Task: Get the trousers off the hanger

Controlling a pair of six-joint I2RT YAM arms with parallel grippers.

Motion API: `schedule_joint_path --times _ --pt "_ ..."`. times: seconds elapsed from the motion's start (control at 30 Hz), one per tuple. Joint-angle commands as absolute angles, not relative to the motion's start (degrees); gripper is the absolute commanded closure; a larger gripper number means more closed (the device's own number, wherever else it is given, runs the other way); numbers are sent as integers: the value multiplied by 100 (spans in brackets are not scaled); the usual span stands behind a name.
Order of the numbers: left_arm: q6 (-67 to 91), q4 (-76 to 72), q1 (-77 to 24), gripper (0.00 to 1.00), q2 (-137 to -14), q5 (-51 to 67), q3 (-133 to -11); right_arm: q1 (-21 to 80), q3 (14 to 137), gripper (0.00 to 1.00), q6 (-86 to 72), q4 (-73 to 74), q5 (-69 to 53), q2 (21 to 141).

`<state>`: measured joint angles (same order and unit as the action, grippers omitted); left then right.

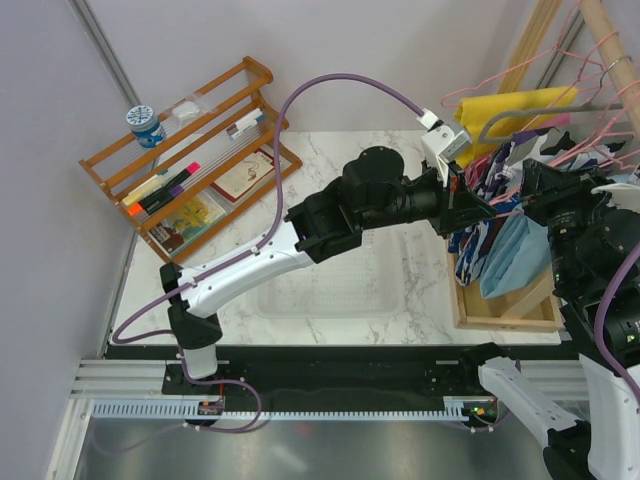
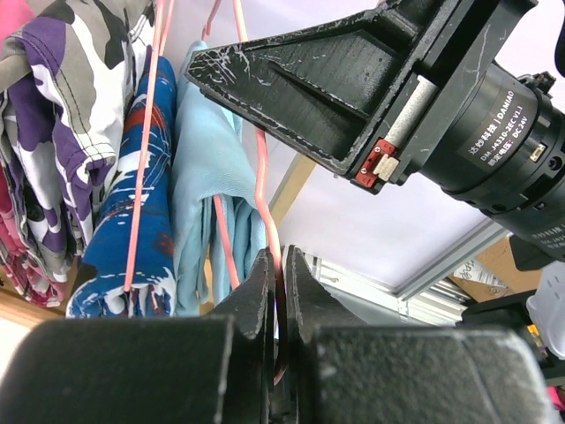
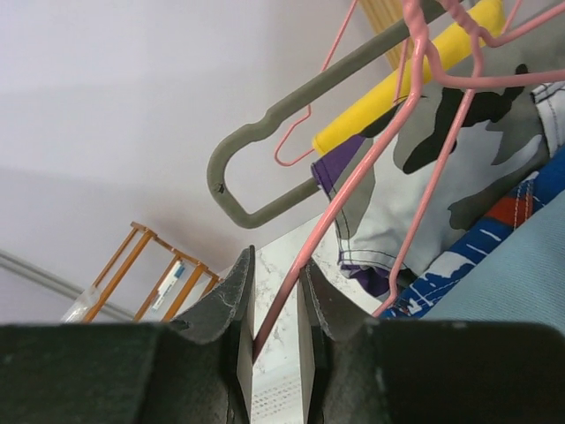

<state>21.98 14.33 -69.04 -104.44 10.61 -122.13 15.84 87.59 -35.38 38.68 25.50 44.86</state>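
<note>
The light blue trousers (image 1: 510, 255) hang on the clothes rack at the right, draped over a pink wire hanger (image 2: 261, 168). My left gripper (image 1: 476, 208) reaches across to the rack, and in the left wrist view it (image 2: 281, 265) is shut on that hanger's wire, with the trousers (image 2: 207, 150) just behind. My right gripper (image 1: 522, 207) faces it from the right. In the right wrist view the right gripper (image 3: 275, 283) is narrowly open, with a pink hanger wire (image 3: 353, 181) running slantwise between its fingers. The trousers (image 3: 516, 283) show at the lower right there.
Blue-white-purple patterned clothes (image 1: 478, 240), a yellow cloth (image 1: 510, 108) and a grey hanger (image 3: 265, 124) crowd the same rack, whose wooden base (image 1: 505, 318) sits on the table. A clear plastic tray (image 1: 330, 290) lies mid-table. A wooden shelf (image 1: 190, 160) of pens and books stands at the back left.
</note>
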Motion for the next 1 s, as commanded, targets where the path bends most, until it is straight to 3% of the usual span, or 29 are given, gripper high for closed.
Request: schedule_joint_path --times 0.0,0.53,0.97 --pt "2347 1160 -6979 98 -9633 1854 -12147 1652 9053 97 -3182 2584 959 4412" --pt "2479 1125 -6979 98 -9853 1793 -12130 1652 8850 100 -2883 1635 63 4456" --pt "2347 1635 -6917 98 -8992 1380 -11242 1661 7875 100 -3524 1758 -465 3780"
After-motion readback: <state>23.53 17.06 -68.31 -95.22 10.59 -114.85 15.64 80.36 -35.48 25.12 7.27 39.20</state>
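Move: The left hand has one end of the pink hanger and the right hand its wire below the neck. The white basket lies about 25 cm left, 9 cm ahead and 40 cm below the left hand. From the right hand it is about 32 cm left, 3 cm ahead and as far below; the light-blue trousers hang 5 cm right, 5 cm back and 14 cm below, the wooden rod passes 10 cm right, 7 cm ahead and 8 cm above, and the grey hanger's end is 7 cm left, 9 cm ahead, about level. Both hands, still pinching the pink hanger, draw it some 5 cm to the left together, away from the wooden rod, with the left hand rising only a little and keeping its attitude. Midway the right hand lifts the neck side about 4 cm, then sinks slightly and eases back, while its wrist turns nearly 20 degrees counter-clockwise and tips its fingers upward. ##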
